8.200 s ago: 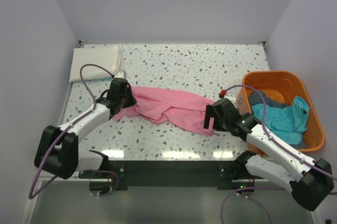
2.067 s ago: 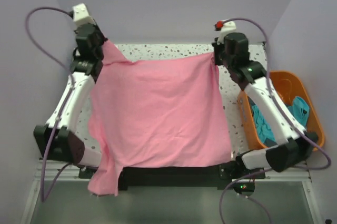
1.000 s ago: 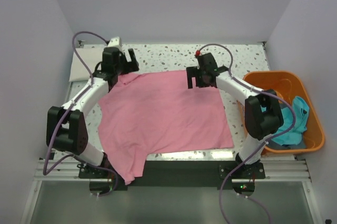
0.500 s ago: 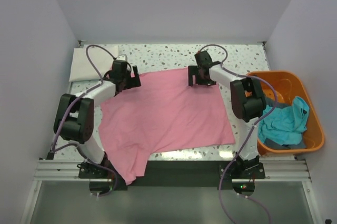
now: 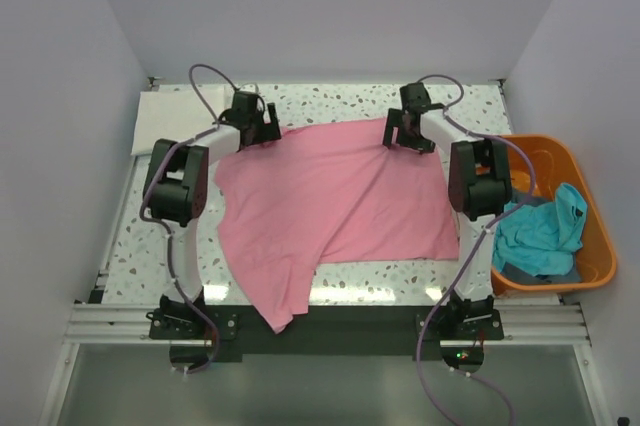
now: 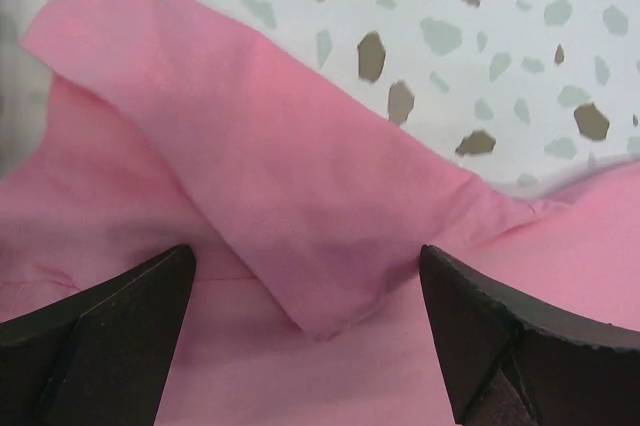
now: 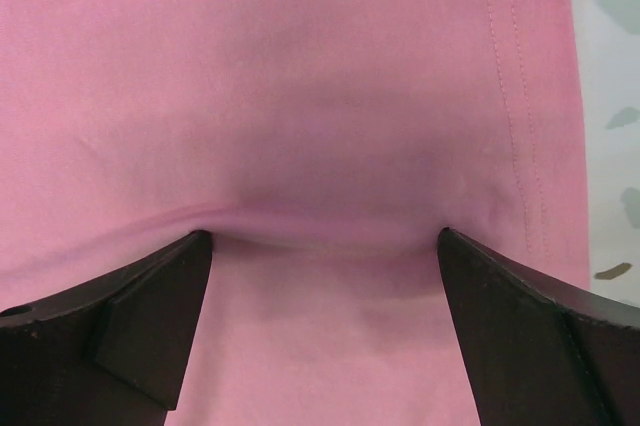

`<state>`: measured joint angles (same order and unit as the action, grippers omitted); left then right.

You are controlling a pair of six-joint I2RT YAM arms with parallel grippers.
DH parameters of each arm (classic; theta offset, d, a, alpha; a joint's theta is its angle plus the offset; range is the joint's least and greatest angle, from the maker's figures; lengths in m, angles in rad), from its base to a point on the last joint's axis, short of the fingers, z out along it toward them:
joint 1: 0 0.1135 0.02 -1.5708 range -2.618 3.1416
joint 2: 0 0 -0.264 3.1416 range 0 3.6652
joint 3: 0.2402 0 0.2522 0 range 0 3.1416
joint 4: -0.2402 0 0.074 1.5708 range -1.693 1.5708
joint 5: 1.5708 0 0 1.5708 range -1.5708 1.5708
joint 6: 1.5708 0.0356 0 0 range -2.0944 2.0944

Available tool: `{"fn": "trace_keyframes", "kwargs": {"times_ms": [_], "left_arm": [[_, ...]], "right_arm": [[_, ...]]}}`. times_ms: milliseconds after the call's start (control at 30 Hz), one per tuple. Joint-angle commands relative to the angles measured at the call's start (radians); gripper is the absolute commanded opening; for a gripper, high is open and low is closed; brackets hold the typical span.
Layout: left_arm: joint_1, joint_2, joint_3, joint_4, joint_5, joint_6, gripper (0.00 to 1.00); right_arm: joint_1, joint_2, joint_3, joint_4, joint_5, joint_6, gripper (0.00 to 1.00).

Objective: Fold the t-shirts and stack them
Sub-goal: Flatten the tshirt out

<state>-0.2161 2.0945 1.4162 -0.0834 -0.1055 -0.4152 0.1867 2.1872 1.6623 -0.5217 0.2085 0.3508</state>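
The pink t-shirt (image 5: 335,196) lies spread flat on the speckled table (image 5: 330,106). One flap of it hangs over the front edge. My left gripper (image 5: 262,130) is open at the shirt's back left corner, and a folded pink corner (image 6: 290,196) lies between its wide-apart fingers (image 6: 110,321). My right gripper (image 5: 405,136) is open at the back right corner, low over a shallow crease in the pink cloth (image 7: 320,146). The white t-shirt (image 5: 165,118) lies folded at the back left. The teal t-shirt (image 5: 540,231) sits on the grey one (image 5: 508,271) in the basket.
The orange plastic basket (image 5: 535,151) stands at the right edge of the table, close to my right arm. White walls close in the back and both sides. Both arms stretch far toward the back of the table.
The pink shirt, earlier held up stretched between both grippers, now lies on the table. In the last second both grippers moved back and to the right, shifting the shirt with them.
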Motion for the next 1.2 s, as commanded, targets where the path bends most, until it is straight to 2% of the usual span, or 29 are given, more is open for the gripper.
{"fn": "trace_keyframes", "kwargs": {"times_ms": [0, 67, 100, 167, 200, 267, 300, 367, 600, 800, 900, 967, 1067, 1100, 1133, 1167], "left_arm": [[0.004, 0.120, 0.197, 0.042, 0.066, 0.045, 1.00], [0.004, 0.230, 0.303, -0.011, 0.056, 0.050, 1.00], [0.004, 0.271, 0.419, -0.030, 0.049, 0.058, 1.00], [0.011, 0.387, 0.542, -0.082, 0.035, 0.075, 1.00], [0.014, 0.427, 0.669, -0.096, 0.038, 0.081, 1.00], [0.020, 0.542, 0.786, -0.105, 0.041, 0.098, 1.00], [0.024, 0.576, 0.891, -0.110, 0.044, 0.092, 1.00], [0.037, 0.642, 0.950, -0.066, 0.075, 0.079, 1.00], [0.063, 0.711, 1.066, 0.126, 0.099, 0.009, 1.00], [0.043, 0.586, 1.053, 0.263, 0.145, -0.054, 1.00], [-0.009, 0.440, 1.015, 0.238, 0.158, 0.042, 1.00], [-0.054, 0.287, 0.948, 0.191, 0.138, 0.119, 1.00], [-0.097, 0.035, 0.726, 0.113, 0.113, 0.139, 1.00], [-0.103, -0.040, 0.552, 0.113, 0.109, 0.130, 1.00], [-0.108, -0.192, 0.449, 0.122, 0.115, 0.121, 1.00], [-0.112, -0.270, 0.346, 0.138, 0.121, 0.107, 1.00]], "right_arm": [[-0.029, 0.057, 0.024, -0.063, 0.071, 0.011, 0.99], [-0.030, 0.066, 0.045, -0.057, 0.072, 0.010, 0.99], [-0.030, 0.075, 0.059, -0.057, 0.072, 0.007, 0.99], [-0.030, 0.104, 0.109, -0.083, 0.075, 0.005, 0.99], [-0.030, 0.115, 0.126, -0.090, 0.075, 0.005, 0.99], [-0.032, 0.137, 0.160, -0.095, 0.081, 0.004, 0.99], [-0.030, 0.143, 0.169, -0.098, 0.078, 0.004, 0.99], [-0.033, 0.166, 0.207, -0.112, 0.078, 0.005, 0.99], [-0.036, 0.171, 0.248, -0.104, 0.006, -0.015, 0.99], [-0.030, 0.042, 0.205, -0.078, -0.057, -0.065, 0.99], [-0.024, -0.042, 0.172, -0.080, -0.055, -0.079, 0.99], [-0.020, -0.093, 0.128, -0.084, -0.064, -0.082, 0.99], [-0.003, -0.197, 0.029, -0.075, -0.060, -0.078, 0.99], [0.016, -0.230, -0.001, -0.072, -0.048, -0.076, 0.98], [0.028, -0.281, -0.063, -0.074, -0.044, -0.066, 0.99], [0.042, -0.312, -0.097, -0.067, -0.034, -0.058, 0.98]]}}
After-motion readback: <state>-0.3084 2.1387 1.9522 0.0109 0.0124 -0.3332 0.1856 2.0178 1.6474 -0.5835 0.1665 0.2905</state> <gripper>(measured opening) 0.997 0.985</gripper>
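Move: Under and just ahead of the open left fingers lies the t-shirt's far sleeve, its middle about 4 cm ahead, 3 cm left and 2 cm below; the white stack is some 17 cm left and 4 cm ahead of that hand. From the open right hand, low over the cloth, the far hem corner is about 5 cm ahead, 7 cm right and 1 cm below, and the orange bin some 27 cm right, 17 cm back. Still pushing the cloth forward with open fingers, the left hand sweeps low for about 20 cm towards the table's far edge, tilting upward, then comes free and climbs steeply while swinging back and right. The right pushes the hem side only some 4 cm forward with a slight drift right, pauses, then lifts about 7 cm, drawing back. ##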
